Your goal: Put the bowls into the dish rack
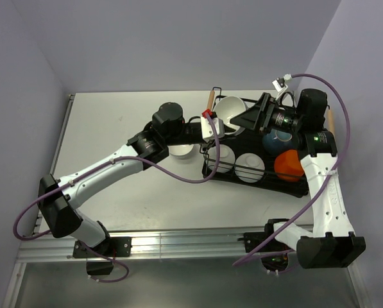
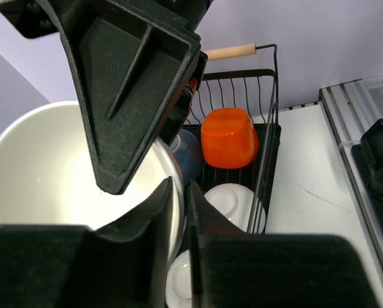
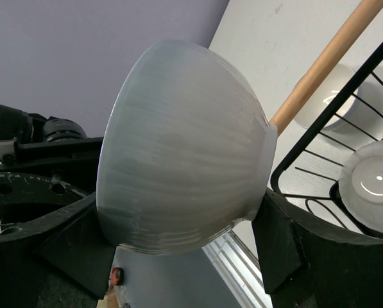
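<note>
A white bowl hangs on its side over the far left end of the black wire dish rack. My left gripper is shut on its rim, which shows as a thin strip between the fingers. My right gripper spans the same bowl, one finger at the mouth and one at the foot. In the rack lie two white bowls, an orange bowl and a dark blue bowl. Another white bowl stands on the table left of the rack.
A wooden bar handle tops the rack's left end, just beside the held bowl. My two arms meet over that end. An aluminium rail runs along the table's near edge. Purple cables trail from both arms.
</note>
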Controlling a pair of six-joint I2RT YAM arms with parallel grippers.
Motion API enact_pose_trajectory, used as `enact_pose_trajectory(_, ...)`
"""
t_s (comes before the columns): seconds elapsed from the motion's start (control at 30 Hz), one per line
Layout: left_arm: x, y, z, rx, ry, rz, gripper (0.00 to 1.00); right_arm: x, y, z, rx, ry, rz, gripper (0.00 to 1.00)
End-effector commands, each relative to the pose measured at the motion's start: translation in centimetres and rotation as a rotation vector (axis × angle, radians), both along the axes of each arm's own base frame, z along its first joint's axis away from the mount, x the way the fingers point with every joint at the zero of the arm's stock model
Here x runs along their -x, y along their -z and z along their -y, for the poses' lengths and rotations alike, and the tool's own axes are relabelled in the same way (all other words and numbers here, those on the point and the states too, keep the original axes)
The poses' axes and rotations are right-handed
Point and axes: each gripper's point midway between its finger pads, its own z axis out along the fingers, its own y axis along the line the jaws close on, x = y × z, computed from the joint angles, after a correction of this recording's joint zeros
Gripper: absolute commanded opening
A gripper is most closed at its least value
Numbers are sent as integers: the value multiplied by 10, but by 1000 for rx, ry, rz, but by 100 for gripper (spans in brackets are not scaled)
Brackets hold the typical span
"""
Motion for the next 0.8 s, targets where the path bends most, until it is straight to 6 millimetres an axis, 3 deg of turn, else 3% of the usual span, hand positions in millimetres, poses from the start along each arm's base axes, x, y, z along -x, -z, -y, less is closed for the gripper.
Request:
enact_pose_trajectory(0.0, 10, -50, -5, 110, 19, 77, 27, 5, -27, 5, -8, -3, 107, 0)
enact_pose_trajectory(0.03, 9, -48, -5, 105, 16, 74, 33, 4, -29, 7, -6, 10, 116, 0)
enact_pose_trajectory(0.07, 9, -48, -7, 104, 10, 72, 46, 2, -31, 9, -1, 21, 124, 0)
enact_pose_trajectory(0.27, 12, -45, -18, 72, -15, 58, 74, -15, -33, 35, 94, 119, 179, 0)
enact_pose_trajectory(0.47, 8, -51, -37, 46, -114, -31, 84, -38, -12, 66, 325, 210, 225, 0)
enact_pose_trajectory(0.5, 2, -60, -42, 58, -162, -47, 86, -45, 0, 75, 392, 225, 216, 0)
enact_pose_trajectory(0.57, -4, -58, -49, 41, -210, -132, 91, -53, 5, 86, 463, 251, 224, 0)
enact_pose_trajectory(0.63, -12, -70, -61, 67, -250, -227, 94, -63, 16, 103, 575, 284, 226, 0)
enact_pose_trajectory(0.77, -34, -61, -80, 59, -319, -459, 93, -77, 27, 130, 743, 352, 226, 0)
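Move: The right hand grips the held white bowl, its middle some 2 cm ahead and 2 cm left; the left hand pinches its rim, the middle about 5 cm straight ahead. From the right hand, the rack's empty floor lies roughly 22 cm ahead, 7 right and 33 below. At similar depth, one racked white bowl is 9 ahead, 3 left; another 5 ahead, 8 right; the blue bowl 17 ahead, 22 right. Rightward and forward, about 10 and 7 cm, the right arm draws the bowl out of the left gripper and over the rack, sinking some 4 cm late on as its leftward-pointing fingers tip down about 30 degrees and swing clockwise; its grip holds. The left fingers spread wide, releasing the rim, then that hand backs off left and up. ##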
